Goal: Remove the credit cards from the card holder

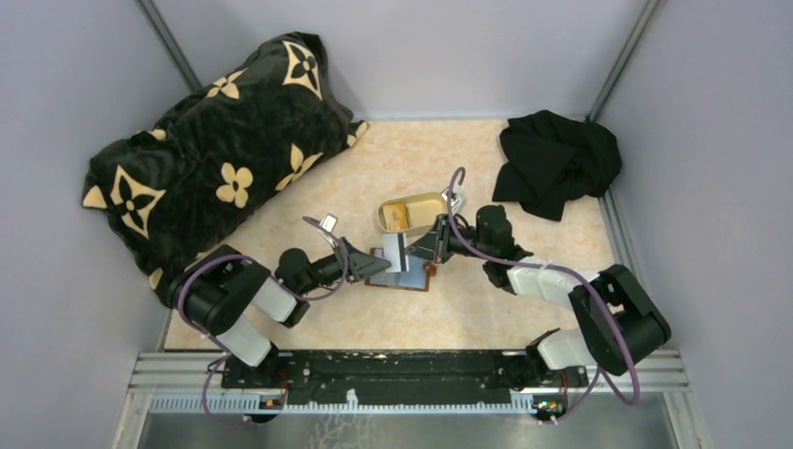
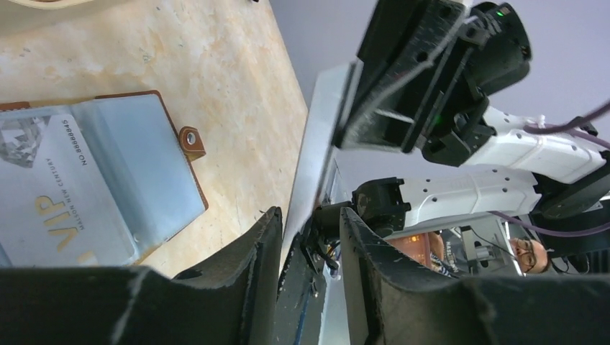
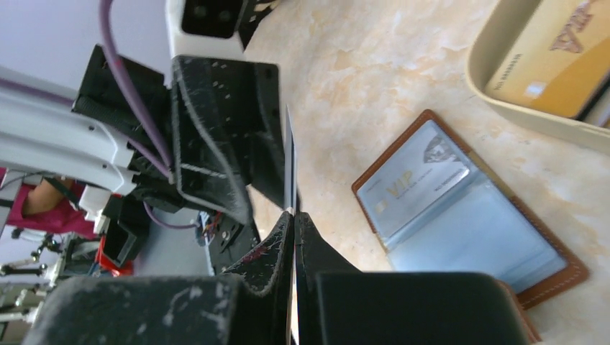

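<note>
The brown card holder (image 1: 404,278) lies open on the table, pale blue inside (image 2: 137,165) (image 3: 475,230). A silver VIP credit card (image 2: 43,208) (image 3: 417,188) sits in one pocket. Above the holder a white credit card (image 1: 394,251) lies flat between both grippers. My right gripper (image 3: 295,215) (image 1: 419,251) is shut on one end of it (image 3: 290,162). My left gripper (image 2: 309,237) (image 1: 380,265) is open around the other end. There the card (image 2: 320,136) leans on one finger and stands apart from the other.
A tan oval tray (image 1: 438,199) (image 3: 496,100) with a gold card (image 3: 547,57) stands just behind the holder. A black pillow with gold flowers (image 1: 215,159) fills the back left. A black cloth (image 1: 556,164) lies at the back right. Grey walls close in the table.
</note>
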`<state>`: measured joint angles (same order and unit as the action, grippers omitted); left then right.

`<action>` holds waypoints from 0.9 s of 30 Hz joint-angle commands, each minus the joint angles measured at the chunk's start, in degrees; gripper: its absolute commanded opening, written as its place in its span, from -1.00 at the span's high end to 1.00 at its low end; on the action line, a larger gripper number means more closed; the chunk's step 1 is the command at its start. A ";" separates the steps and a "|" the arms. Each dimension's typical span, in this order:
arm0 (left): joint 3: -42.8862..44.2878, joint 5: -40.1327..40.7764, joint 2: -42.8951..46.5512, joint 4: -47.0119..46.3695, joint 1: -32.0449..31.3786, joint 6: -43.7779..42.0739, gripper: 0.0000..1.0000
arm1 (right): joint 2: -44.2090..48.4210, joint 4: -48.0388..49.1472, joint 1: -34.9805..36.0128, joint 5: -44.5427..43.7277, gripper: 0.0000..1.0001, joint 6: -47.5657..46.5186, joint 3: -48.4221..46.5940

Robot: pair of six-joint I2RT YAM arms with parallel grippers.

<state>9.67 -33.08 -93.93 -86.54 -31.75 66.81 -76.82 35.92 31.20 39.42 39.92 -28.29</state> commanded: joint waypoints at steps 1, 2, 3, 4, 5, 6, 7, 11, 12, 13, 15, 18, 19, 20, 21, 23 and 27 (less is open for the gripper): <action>-1.74 0.05 2.54 -11.56 0.57 -3.44 0.14 | -2.36 5.77 -3.69 1.94 1.00 1.32 -3.26; -2.61 0.17 2.54 -11.51 0.97 -3.66 0.13 | -3.03 5.46 -4.36 2.16 1.00 1.26 -3.87; -3.22 0.28 2.40 -11.85 1.40 -3.75 0.13 | -3.66 5.26 -4.87 2.37 1.00 1.15 -4.48; -3.97 0.15 2.17 -12.43 1.86 -3.84 0.12 | -4.29 4.61 -5.30 2.33 1.00 0.78 -5.31; -4.66 0.06 1.96 -12.84 2.38 -3.86 0.10 | -4.76 3.13 -5.62 1.96 1.00 -0.05 -6.26; -5.33 0.11 1.77 -13.01 2.75 -3.93 0.09 | -5.29 1.24 -5.89 1.35 1.00 -1.24 -7.57; -6.09 0.12 1.69 -13.16 3.09 -4.12 0.08 | -5.93 -0.81 -6.11 0.65 1.00 -2.61 -9.13; -7.97 -0.38 1.75 -11.68 3.31 -5.90 0.08 | -10.32 -10.65 -6.59 -1.51 1.00 -9.44 -18.70; -8.38 -0.41 1.61 -11.53 3.28 -6.15 0.08 | -11.93 -13.24 -6.67 -1.80 1.00 -10.78 -21.23; -8.76 -0.48 1.38 -11.73 3.35 -6.29 0.08 | -13.59 -15.37 -6.74 -2.13 1.00 -11.97 -23.58; -9.25 -0.95 1.05 -12.33 3.35 -6.37 0.08 | -18.19 -19.41 -7.21 -2.20 1.00 -14.27 -28.36; -9.71 -1.34 0.99 -12.89 3.29 -6.55 0.08 | -24.25 -22.64 -8.19 -1.61 1.00 -16.88 -33.25; -9.85 -1.41 1.07 -12.94 3.42 -6.77 0.08 | -25.87 -22.69 -8.70 -0.47 1.00 -16.97 -34.35; -9.89 -1.48 1.23 -12.90 3.42 -6.96 0.08 | -27.51 -22.48 -9.16 0.73 1.00 -16.91 -35.24; -9.97 -1.40 1.42 -12.80 3.40 -7.15 0.09 | -28.82 -22.58 -9.48 1.25 1.00 -16.94 -36.05; -10.31 -1.27 1.74 -12.77 3.40 -7.49 0.12 | -30.83 -23.37 -9.73 1.53 1.00 -17.85 -37.22; -11.09 -0.59 1.87 -13.03 3.42 -7.92 0.13 | -33.36 -23.92 -9.72 3.15 1.00 -18.52 -38.41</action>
<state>0.45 -33.56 -92.49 -86.56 -28.71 60.60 -109.30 12.16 21.58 39.44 23.97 -63.09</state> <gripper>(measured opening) 0.438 0.006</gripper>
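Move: The right hand already holds the white card by its edge, about 10 cm above the orange-topped card stack at the tray's left end, which lies some 15 cm ahead of it and 4 cm to its left. The tray's middle is about 16 cm ahead and 1 cm to the right; the open card holder lies roughly 2 cm ahead, 2 cm left and 11 cm below. From the left hand, the stack is about 17 cm ahead, 2 cm right and 8 cm below. Keeping its pinch on the white card, the right hand swings some 15 cm forward from above the card holder to the tray, nearly level at first, then sinks about 8 cm over the card stack, its left-pointing fingers tipping down some 15 degrees. The left hand, already open, backs clear of the card with its fingers still apart, going down, left and a little back towards the robot. ##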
